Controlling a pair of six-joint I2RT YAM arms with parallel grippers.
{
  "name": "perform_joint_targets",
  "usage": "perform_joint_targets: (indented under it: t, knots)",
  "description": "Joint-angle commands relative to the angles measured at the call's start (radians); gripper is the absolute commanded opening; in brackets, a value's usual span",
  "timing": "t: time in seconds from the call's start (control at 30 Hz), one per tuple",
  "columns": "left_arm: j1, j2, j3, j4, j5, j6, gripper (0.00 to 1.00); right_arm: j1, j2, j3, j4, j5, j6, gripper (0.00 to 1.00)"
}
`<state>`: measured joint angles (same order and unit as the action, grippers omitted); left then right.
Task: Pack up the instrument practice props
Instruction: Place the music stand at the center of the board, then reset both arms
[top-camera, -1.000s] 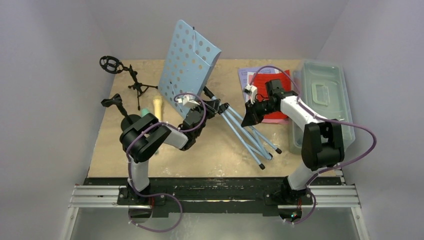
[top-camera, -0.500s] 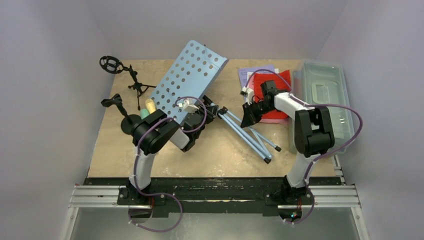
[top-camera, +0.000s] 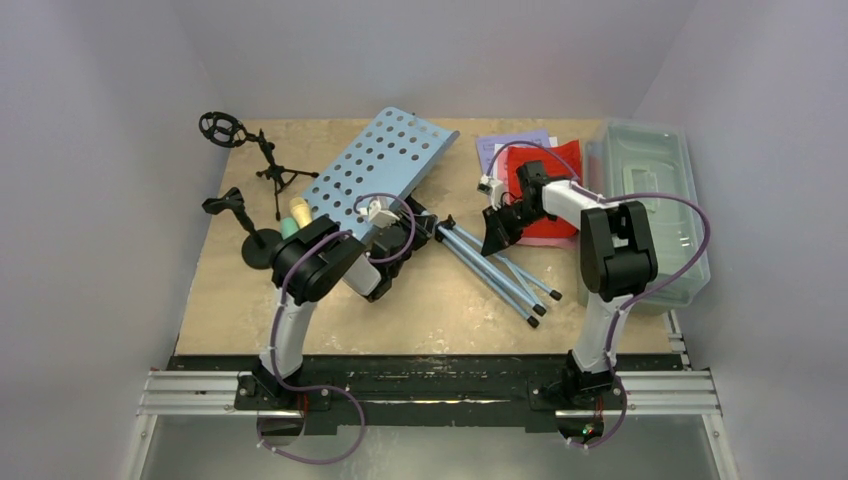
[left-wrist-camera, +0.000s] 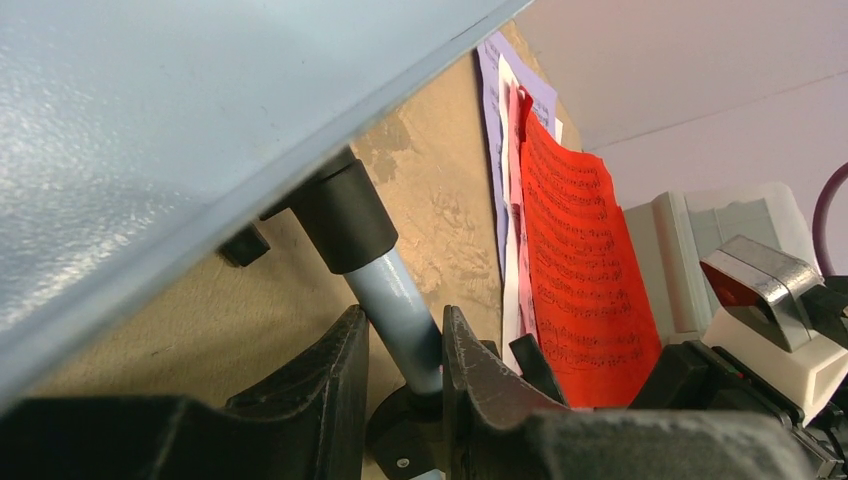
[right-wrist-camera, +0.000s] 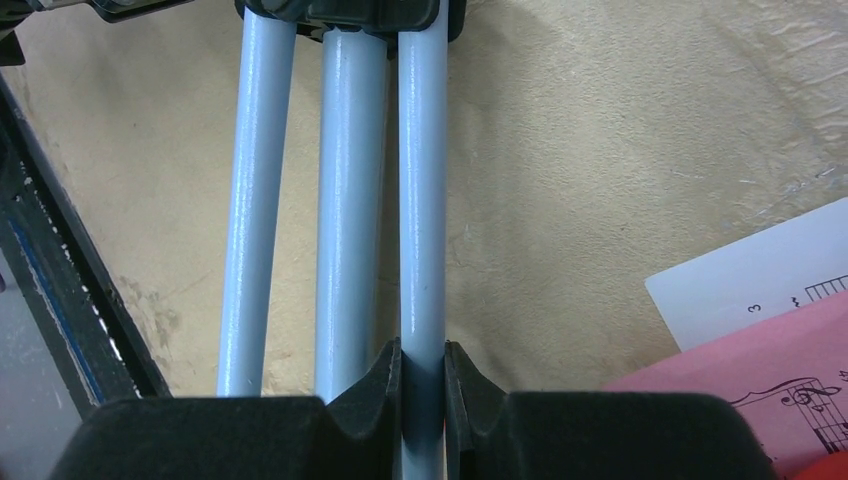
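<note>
The light-blue tripod lies tipped over mid-table, its perforated tray (top-camera: 385, 160) slanting low to the back and its legs (top-camera: 500, 275) folded together, pointing to the front right. My left gripper (top-camera: 405, 235) is shut on the tripod's shaft (left-wrist-camera: 400, 305) just below the tray's black collar. My right gripper (top-camera: 497, 232) is shut on one tripod leg (right-wrist-camera: 422, 200). Red (top-camera: 545, 180), purple (top-camera: 510, 145) and pink (top-camera: 550, 238) sheet-music pages lie behind the right gripper. Yellow (top-camera: 299, 211) and mint-green (top-camera: 289, 228) microphones peek out at the tray's left edge.
Two small black microphone tripods stand at the back left, one (top-camera: 270, 165) with a ring mount, one (top-camera: 245, 225) on a round base. A translucent grey tub (top-camera: 655, 200) with its lid on runs along the right edge.
The tray has swung down from nearly upright to a low slant. The left arm has drawn in toward its base, and the legs and the right gripper have come down.
</note>
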<state>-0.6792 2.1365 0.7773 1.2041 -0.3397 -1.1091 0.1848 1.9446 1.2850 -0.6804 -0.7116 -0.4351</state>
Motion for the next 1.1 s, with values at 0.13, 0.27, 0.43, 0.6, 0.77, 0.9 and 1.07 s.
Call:
perform_joint_targets:
  t: [0.13, 0.27, 0.43, 0.6, 0.77, 0.9, 1.07]
  knots:
    - [0.013, -0.117, 0.026, -0.117, 0.011, 0.061, 0.28, -0.018, -0.016, 0.062, 0.035, 0.050, -0.018, 0.28]
    - [0.013, -0.202, 0.075, -0.378, 0.024, 0.042, 0.39, -0.025, -0.057, 0.060, 0.035, 0.062, -0.020, 0.40]
    - [0.011, -0.295, 0.076, -0.507, 0.062, 0.059, 0.52, -0.029, -0.148, 0.056, 0.035, 0.100, -0.029, 0.50]
    - [0.012, -0.410, 0.085, -0.688, 0.132, 0.120, 0.58, -0.029, -0.289, 0.055, 0.021, 0.152, -0.051, 0.57]
    - [0.012, -0.568, 0.003, -0.730, 0.255, 0.196, 0.60, -0.028, -0.511, 0.007, 0.029, 0.160, -0.083, 0.67]
    - [0.011, -0.715, -0.043, -0.796, 0.301, 0.274, 0.63, -0.028, -0.694, -0.064, 0.072, 0.140, -0.068, 0.77]
    - [0.016, -0.902, -0.012, -0.984, 0.307, 0.427, 0.91, -0.030, -0.914, -0.118, 0.104, 0.113, -0.049, 0.95]
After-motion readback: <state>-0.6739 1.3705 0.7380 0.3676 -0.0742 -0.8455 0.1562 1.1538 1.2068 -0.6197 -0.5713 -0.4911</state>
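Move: My left fingers hold the music stand's pole almost over the board's centre, some 2 cm back and 4 cm below; the leg clamp sits about 4 cm to their right, and the blue desk's middle 10 cm ahead and 9 cm left. My right fingers hold one leg, with the board's centre about 13 cm left, 3 cm ahead and 3 cm below; from them the feet lie 12 cm back and 10 cm right, the red sheet 12 cm ahead and 11 cm right. I open both grippers and let go of the pole and the leg. My right hand first eases forward and right, then climbs about 24 cm above the legs while drawing back again, its fingers swinging forward from their downward slant by almost 50 degrees. My left hand dips slightly, then rises some 13 cm and backs off from the pole, turning clockwise and rolling its left side up. ##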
